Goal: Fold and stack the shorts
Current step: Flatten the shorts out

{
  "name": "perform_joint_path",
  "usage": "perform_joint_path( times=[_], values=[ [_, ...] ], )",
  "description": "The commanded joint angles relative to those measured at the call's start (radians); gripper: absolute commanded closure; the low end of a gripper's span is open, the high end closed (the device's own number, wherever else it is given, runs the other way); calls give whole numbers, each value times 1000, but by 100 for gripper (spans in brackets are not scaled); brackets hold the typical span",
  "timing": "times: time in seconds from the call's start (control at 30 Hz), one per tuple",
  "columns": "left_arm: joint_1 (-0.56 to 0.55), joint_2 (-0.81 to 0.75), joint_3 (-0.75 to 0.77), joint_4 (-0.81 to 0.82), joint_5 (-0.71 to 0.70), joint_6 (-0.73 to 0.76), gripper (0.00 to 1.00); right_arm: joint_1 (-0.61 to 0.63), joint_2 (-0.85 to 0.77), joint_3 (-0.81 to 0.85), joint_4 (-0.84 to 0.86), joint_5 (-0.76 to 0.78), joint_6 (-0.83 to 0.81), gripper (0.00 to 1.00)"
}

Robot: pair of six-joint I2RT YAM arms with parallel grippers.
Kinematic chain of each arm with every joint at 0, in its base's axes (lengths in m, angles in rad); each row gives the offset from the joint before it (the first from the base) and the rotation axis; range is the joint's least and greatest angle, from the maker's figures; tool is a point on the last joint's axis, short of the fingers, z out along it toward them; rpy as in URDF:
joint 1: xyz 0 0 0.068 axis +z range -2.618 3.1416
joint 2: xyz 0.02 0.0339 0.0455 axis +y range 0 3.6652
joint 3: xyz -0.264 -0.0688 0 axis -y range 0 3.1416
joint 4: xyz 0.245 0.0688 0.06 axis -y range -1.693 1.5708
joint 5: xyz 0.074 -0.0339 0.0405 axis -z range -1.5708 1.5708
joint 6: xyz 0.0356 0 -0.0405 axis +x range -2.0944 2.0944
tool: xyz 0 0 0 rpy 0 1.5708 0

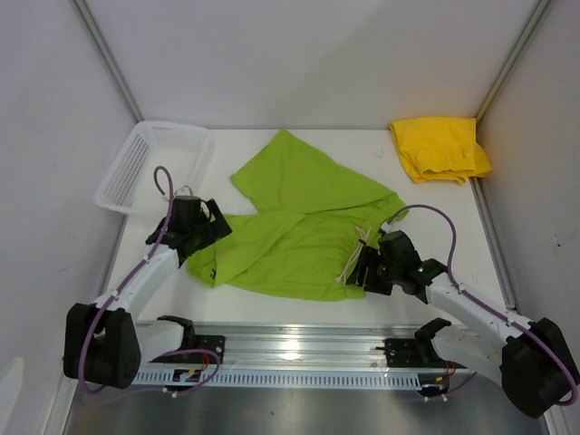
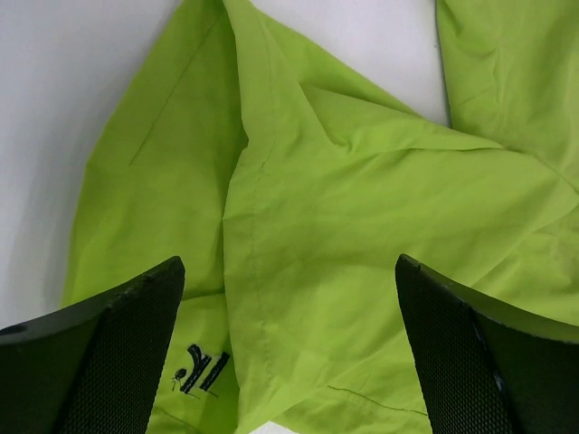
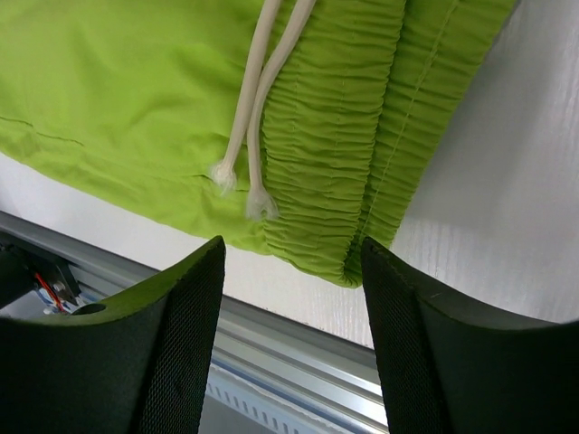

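Observation:
The lime green shorts [image 1: 299,231] lie spread across the middle of the table, partly folded over. The yellow shorts [image 1: 441,148] sit folded at the back right corner. My left gripper [image 1: 213,237] hangs wide open over the green shorts' left leg hem; in the left wrist view the gripper [image 2: 289,271] frames the cloth [image 2: 362,199] and a small dark logo [image 2: 194,371]. My right gripper [image 1: 356,270] is at the waistband end. In the right wrist view it [image 3: 291,246] stands open, with the gathered waistband corner [image 3: 348,253] just beyond the fingertips and the white drawstring [image 3: 249,117] lying on the cloth.
A white mesh basket [image 1: 154,163] stands at the back left. An aluminium rail [image 1: 299,340] runs along the table's near edge, just below the right fingers [image 3: 181,325]. White walls enclose the table on three sides.

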Motion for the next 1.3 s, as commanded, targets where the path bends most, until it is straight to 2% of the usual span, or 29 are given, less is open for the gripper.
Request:
perform_joint_path(
  times=[0.0,0.1,0.2,0.33,0.37,0.47,0.53,0.67,0.83,0.9,1.17,1.23,1.27],
  values=[
    [18,11,-12,68,17,1,1,27,13,-6,49,8,16,37],
    [28,19,-34,101,20,-2,1,41,7,-29,70,2,24,40],
    [39,13,-61,154,38,-4,1,56,-19,-62,106,-7,47,56],
    [47,28,-81,209,49,14,1,79,-41,-74,83,10,59,68],
    [47,36,-84,231,47,21,1,79,-47,-77,77,19,60,79],
    [56,43,-103,295,53,30,3,79,-73,-76,41,44,60,100],
    [58,53,-118,331,56,30,6,79,-82,-74,23,50,60,100],
    [59,108,-112,429,56,66,21,79,-92,-80,11,53,64,100],
    [67,212,-106,505,35,82,28,79,-113,-88,-6,56,68,100],
    [76,244,-92,504,53,71,33,79,-124,-88,-12,59,70,100],
    [96,315,-39,453,26,53,37,79,-156,-92,-29,51,73,100],
    [102,330,-20,458,35,51,41,79,-171,-91,-44,50,73,100],
    [104,345,-11,467,44,51,49,79,-179,-91,-52,48,74,100]
  ],
)
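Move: The left hand's target, the raised fold near the shorts' far left corner, lies about 6 cm ahead of it, 2 cm left and 7 cm below. From that hand, the black print is roughly 7 cm back and 2 cm left, and the white basket some 18 cm ahead and 15 cm left. The right hand is just above its target, the near waistband corner, 2 cm back, 1 cm left and 2 cm below; the drawstring runs about 9 cm ahead and 3 cm left. Back, slightly left and down, the right hand settles over the near waistband corner and shuts from part-open, pinching the edge, then eases on back and right, about 2.5 cm back in all. The left hand sinks and reaches forward, some 5 cm each way, onto the fold by the far left corner, its wide-open fingers narrowing to about half around the cloth without shutting. ##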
